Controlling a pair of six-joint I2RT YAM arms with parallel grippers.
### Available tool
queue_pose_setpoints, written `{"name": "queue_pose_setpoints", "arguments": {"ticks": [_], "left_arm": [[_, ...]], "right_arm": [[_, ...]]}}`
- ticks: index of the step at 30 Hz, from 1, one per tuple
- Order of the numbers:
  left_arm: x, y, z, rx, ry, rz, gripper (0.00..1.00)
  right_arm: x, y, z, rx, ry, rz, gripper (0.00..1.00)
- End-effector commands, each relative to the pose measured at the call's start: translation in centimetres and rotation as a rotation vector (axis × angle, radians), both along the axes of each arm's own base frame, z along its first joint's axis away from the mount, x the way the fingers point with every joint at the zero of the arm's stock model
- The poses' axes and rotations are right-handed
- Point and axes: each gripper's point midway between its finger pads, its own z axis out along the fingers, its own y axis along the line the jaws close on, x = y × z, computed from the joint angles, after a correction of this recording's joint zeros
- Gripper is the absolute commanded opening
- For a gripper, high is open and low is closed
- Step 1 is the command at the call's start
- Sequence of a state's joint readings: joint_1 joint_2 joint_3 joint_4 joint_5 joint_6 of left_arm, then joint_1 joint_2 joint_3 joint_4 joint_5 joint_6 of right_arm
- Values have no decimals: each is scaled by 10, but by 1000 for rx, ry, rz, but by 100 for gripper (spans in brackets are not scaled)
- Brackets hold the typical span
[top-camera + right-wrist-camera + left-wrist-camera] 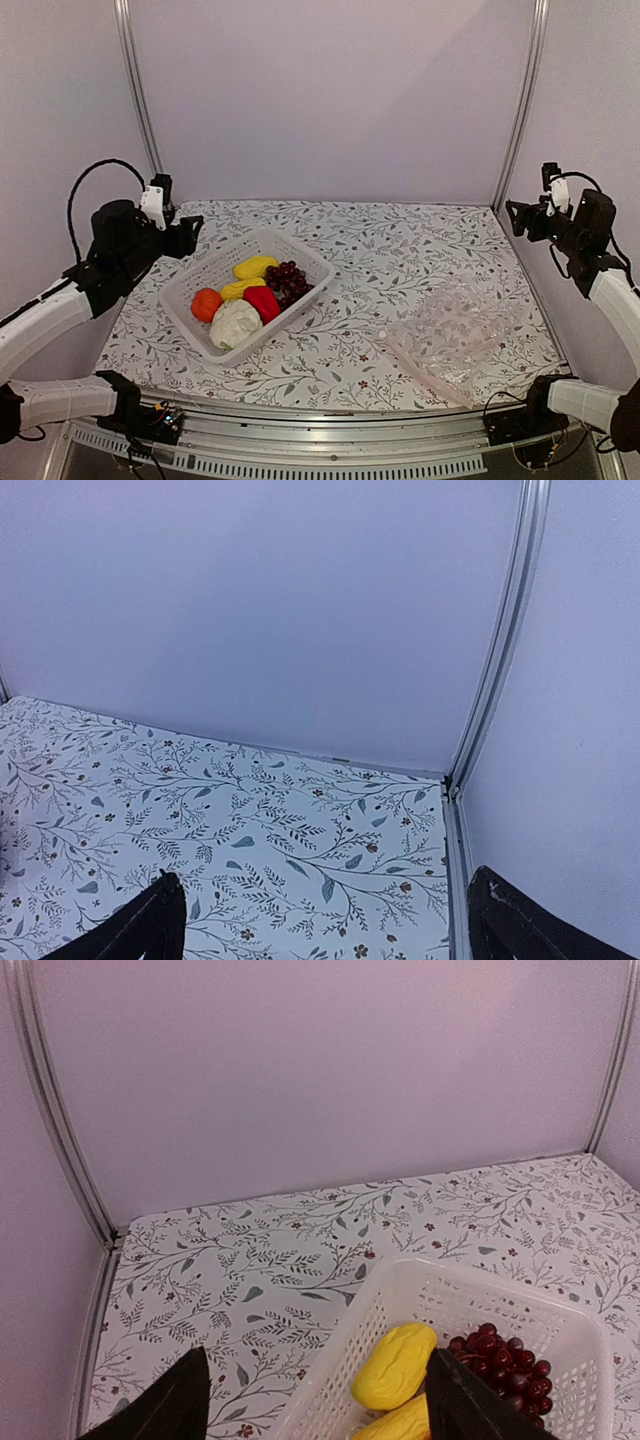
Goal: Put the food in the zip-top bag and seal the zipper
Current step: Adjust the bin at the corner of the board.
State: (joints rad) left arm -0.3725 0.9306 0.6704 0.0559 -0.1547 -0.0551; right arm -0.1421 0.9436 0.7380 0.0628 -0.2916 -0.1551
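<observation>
The food lies in a white perforated basket: orange fruit, two yellow pieces, red pepper, white cauliflower, purple grapes. The clear zip-top bag lies crumpled and flat at the front right; its zipper is too faint to see. My left gripper is open and empty, raised above the table left of the basket. My right gripper is open and empty, raised at the far right. The left wrist view shows the yellow pieces between my fingers and the grapes beyond the right finger.
The table has a floral cloth. Purple walls with metal corner posts close off the back and sides. The right wrist view shows only floral cloth and the back right corner post.
</observation>
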Motion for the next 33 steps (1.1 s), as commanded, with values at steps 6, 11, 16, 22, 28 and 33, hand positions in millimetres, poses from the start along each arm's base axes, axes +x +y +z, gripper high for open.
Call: {"name": "queue_pose_setpoints", "arguments": {"ticks": [6,11,16,22,28,33], "left_arm": [[-20,-54,-1,-75,7,-271,69],[-48,-112,-20,-17,113,-467,67],[-82,-162,-49,85,265,-609,60],[-114,-192,-87,225,436,-651,59],[-113,-188,-109,343,531,-561,52],[-113,-187,-125,386,603,-539,40]], "right_arm": [[-20,30,-31,-62,-9,249,99],[-36,52,-43,-135,-17,403,99],[-44,62,-48,-165,-21,488,97],[-50,69,-52,-190,-26,543,96],[-53,72,-54,-204,-32,574,95],[-56,74,-56,-203,-20,584,95]]}}
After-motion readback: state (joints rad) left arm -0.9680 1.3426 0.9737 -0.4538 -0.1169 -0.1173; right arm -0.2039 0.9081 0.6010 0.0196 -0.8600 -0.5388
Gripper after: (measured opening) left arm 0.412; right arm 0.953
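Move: The bin's middle lies about 10 cm to the left hand's right, 2 cm back and 23 cm below; its near right rim is roughly 20 cm right, 10 cm back and 18 cm down. Inside, some 22 cm below the hand, the red pepper sits 13 cm right and 3 cm back, the grapes 20 cm right and 3 cm ahead, the cauliflower 7 cm right and 10 cm back. From the right hand the bin is about 70 cm left, 4 cm back and 26 cm below. Rightward and back, then mostly down, the left hand sweeps across the bin to just above its near right rim, about 20 cm right and 11 cm lower, swinging some 33 degrees clockwise while the fingers tip down and narrow to straddle the rim's line. The empty right hand drifts left, back and down, turning 32 degrees counter-clockwise towards the bin, fingers still wide. ##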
